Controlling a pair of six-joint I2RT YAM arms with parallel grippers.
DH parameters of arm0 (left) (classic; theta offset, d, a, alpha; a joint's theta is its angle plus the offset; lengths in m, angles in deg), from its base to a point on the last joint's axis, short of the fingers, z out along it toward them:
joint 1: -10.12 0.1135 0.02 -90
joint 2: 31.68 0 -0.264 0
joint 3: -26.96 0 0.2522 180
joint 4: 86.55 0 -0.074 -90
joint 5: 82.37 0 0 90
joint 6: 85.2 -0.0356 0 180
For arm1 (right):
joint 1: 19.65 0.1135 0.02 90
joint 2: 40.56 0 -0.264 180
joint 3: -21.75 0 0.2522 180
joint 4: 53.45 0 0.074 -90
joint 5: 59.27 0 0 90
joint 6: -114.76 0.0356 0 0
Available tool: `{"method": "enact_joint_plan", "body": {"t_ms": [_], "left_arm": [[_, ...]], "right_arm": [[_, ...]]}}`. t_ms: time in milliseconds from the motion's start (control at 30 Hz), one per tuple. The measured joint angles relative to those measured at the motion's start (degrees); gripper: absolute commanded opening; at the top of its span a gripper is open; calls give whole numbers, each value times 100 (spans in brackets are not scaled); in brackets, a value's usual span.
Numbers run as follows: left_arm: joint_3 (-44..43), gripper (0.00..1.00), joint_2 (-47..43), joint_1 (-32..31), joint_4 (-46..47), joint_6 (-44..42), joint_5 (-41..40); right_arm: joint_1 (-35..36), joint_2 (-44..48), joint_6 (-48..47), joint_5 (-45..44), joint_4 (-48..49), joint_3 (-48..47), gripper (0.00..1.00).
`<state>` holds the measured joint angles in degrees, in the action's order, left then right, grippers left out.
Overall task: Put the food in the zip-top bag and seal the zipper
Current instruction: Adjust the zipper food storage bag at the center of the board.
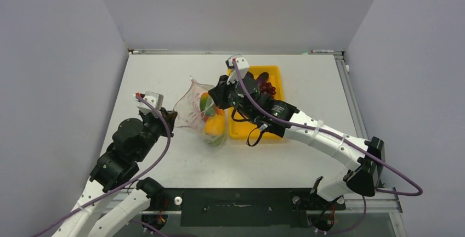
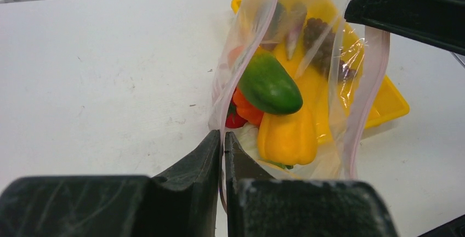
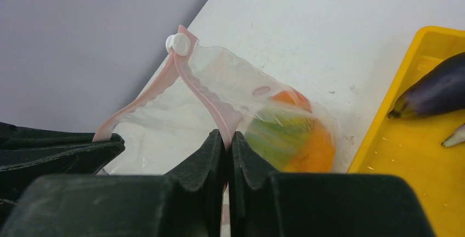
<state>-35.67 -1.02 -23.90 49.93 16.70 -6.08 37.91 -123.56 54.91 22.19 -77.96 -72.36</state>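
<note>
The clear zip-top bag (image 1: pixel 192 108) stands with its mouth held open between my two arms. Inside lie a yellow pepper (image 2: pixel 288 135), a green piece (image 2: pixel 268 86), an orange pepper (image 2: pixel 247 108) and a red tomato (image 2: pixel 234 120). My left gripper (image 2: pixel 224 135) is shut on the bag's near mouth edge. My right gripper (image 3: pixel 228 136) is shut on the pink zipper (image 3: pixel 194 91), below its white slider (image 3: pixel 176 43). Purple-red grapes (image 1: pixel 267 88) and a dark eggplant (image 3: pixel 433 91) lie in the yellow tray (image 1: pixel 274 75).
The yellow tray (image 2: pixel 392 102) sits just to the right of the bag, under my right arm (image 1: pixel 307 130). Grey walls close in the table on the left, back and right. A metal rail (image 1: pixel 351 100) runs along the table's right edge.
</note>
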Motion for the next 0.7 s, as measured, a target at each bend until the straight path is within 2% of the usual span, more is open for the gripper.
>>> {"method": "enact_joint_plan", "body": {"t_ms": [167,367,700], "left_arm": [[-4,3,275,13,-7,37,-24],[-4,2,855,44,-116,90,-68],[-4,1,660,74,-129,109,-63]], "right_arm": [[-15,-35,-11,-236,192,494,5],[-90,-487,46,-264,190,966,5],[-94,-568,-13,-262,15,704,5]]}}
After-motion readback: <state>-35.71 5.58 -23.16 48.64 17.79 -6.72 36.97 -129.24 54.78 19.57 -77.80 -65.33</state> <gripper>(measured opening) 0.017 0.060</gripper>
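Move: I hold the zip bag's two rims, the food heaped inside it: from my right hand the food is straight below, some 20 cm down, with the white slider about 7 cm ahead, 6 cm left and slightly lower. The yellow tray sits 15 cm right, 8 cm ahead and 28 cm down. From my left hand the food is roughly 4 cm ahead, 9 cm right and 18 cm below. I jerk the held bag downwards: my right hand sinks about 12 cm towards the food, fingers tipping down some 13 degrees, then eases back up a little. My left hand dips about 4 cm and 2 cm forward, tilts down too, and rises slightly. Both keep their pinch on the rims. ##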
